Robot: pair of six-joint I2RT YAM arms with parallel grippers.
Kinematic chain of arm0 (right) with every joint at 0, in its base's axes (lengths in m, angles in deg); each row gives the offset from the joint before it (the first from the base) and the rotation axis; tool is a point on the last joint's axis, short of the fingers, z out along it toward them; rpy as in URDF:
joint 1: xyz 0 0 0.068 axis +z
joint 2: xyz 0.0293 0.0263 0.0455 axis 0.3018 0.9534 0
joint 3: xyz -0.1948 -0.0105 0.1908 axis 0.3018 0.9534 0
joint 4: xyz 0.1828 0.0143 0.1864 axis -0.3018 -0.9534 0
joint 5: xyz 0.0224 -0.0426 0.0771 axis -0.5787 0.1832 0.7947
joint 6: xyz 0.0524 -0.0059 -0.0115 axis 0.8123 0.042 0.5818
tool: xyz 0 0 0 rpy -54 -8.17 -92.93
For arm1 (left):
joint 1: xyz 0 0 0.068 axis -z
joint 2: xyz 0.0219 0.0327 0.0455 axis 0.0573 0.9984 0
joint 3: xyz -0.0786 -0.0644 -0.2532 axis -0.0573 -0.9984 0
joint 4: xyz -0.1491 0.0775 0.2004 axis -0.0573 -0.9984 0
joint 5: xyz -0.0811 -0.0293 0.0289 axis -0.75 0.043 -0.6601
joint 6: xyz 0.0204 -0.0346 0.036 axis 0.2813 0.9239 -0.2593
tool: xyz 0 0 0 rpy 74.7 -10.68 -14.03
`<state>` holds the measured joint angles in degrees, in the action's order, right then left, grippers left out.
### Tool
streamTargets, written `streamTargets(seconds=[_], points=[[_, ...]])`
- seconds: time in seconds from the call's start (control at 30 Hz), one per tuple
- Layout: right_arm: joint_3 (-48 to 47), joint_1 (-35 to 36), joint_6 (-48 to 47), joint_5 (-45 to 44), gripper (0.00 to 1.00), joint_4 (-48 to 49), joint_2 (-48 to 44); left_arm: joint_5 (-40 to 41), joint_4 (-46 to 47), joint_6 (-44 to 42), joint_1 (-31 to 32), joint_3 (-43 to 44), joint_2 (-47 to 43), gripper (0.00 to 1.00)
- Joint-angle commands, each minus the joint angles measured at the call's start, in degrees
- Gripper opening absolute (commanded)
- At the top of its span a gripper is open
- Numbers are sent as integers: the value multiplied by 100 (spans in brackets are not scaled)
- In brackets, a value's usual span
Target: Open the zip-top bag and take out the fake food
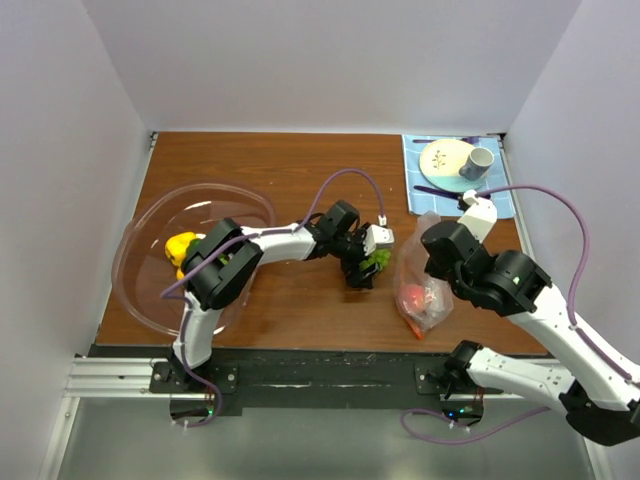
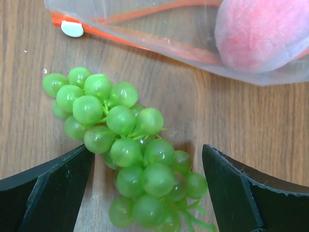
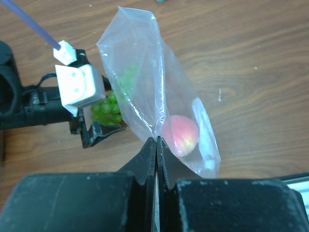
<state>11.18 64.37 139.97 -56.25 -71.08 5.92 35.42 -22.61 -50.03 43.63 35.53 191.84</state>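
Note:
The zip-top bag (image 3: 145, 82) hangs crumpled above the table, with my right gripper (image 3: 157, 140) shut on a fold of its clear plastic. A pink-red peach (image 3: 181, 133) lies inside the bag. The orange zip strip (image 2: 145, 44) and its white slider (image 2: 72, 29) rest on the wood. Just outside the bag's mouth a bunch of green grapes (image 2: 128, 150) lies on the table. My left gripper (image 2: 147, 159) is open, one finger on each side of the bunch. In the top view the bag (image 1: 422, 285) is right of centre and the grapes (image 1: 377, 262) are beside it.
A large clear pinkish bowl (image 1: 150, 215) at the left holds yellow fake fruit (image 1: 180, 247). At the back right a blue mat (image 1: 415, 190) carries a plate (image 1: 443, 158) and a grey cup (image 1: 476, 163). Purple cables loop over both arms.

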Motion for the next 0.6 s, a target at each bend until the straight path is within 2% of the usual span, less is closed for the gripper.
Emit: streamTargets(seconds=[0.0,0.1,0.33,0.4,0.5,0.57], points=[[243,-14,431,-251,0,-228,-173,336,196,-13,46,-40,-52,100],[296,-14,431,-251,0,-202,-191,617,223,-30,46,-154,-376,100],[393,-22,404,-198,0,-35,-235,1882,-23,-197,46,-427,-1037,100],[437,-22,413,-163,0,-17,-287,1997,-138,-259,46,-531,-1133,100],[481,-22,439,-136,0,0,-349,1998,-277,-469,54,-568,-1152,93],[481,-23,448,-128,0,-26,-410,2006,-270,-549,46,-576,-1116,95]])
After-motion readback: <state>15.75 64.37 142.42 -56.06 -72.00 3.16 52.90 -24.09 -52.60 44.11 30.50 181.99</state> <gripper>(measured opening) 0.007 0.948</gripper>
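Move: The green grapes lie on the table almost directly under the open left fingers, about 1 cm ahead and 2 cm below. The peach in the bag is some 9 cm right of that gripper, 6 cm back and about 2 cm higher; the bag's middle hangs level with it, 11 cm to the right and 7 cm up. From the right gripper the grapes are about 8 cm ahead, 12 cm left and 24 cm down. Lift the left gripper off from over the grapes: ease it a little forward first, then back out to the left while still going forward and climbing, about 5 cm in all, swinging the fingers some 15 degrees towards forward and steeper down. Keep them nearly wide open, barely starting to close. Keep the right fingers shut on the bag and lower them about 2 cm. ##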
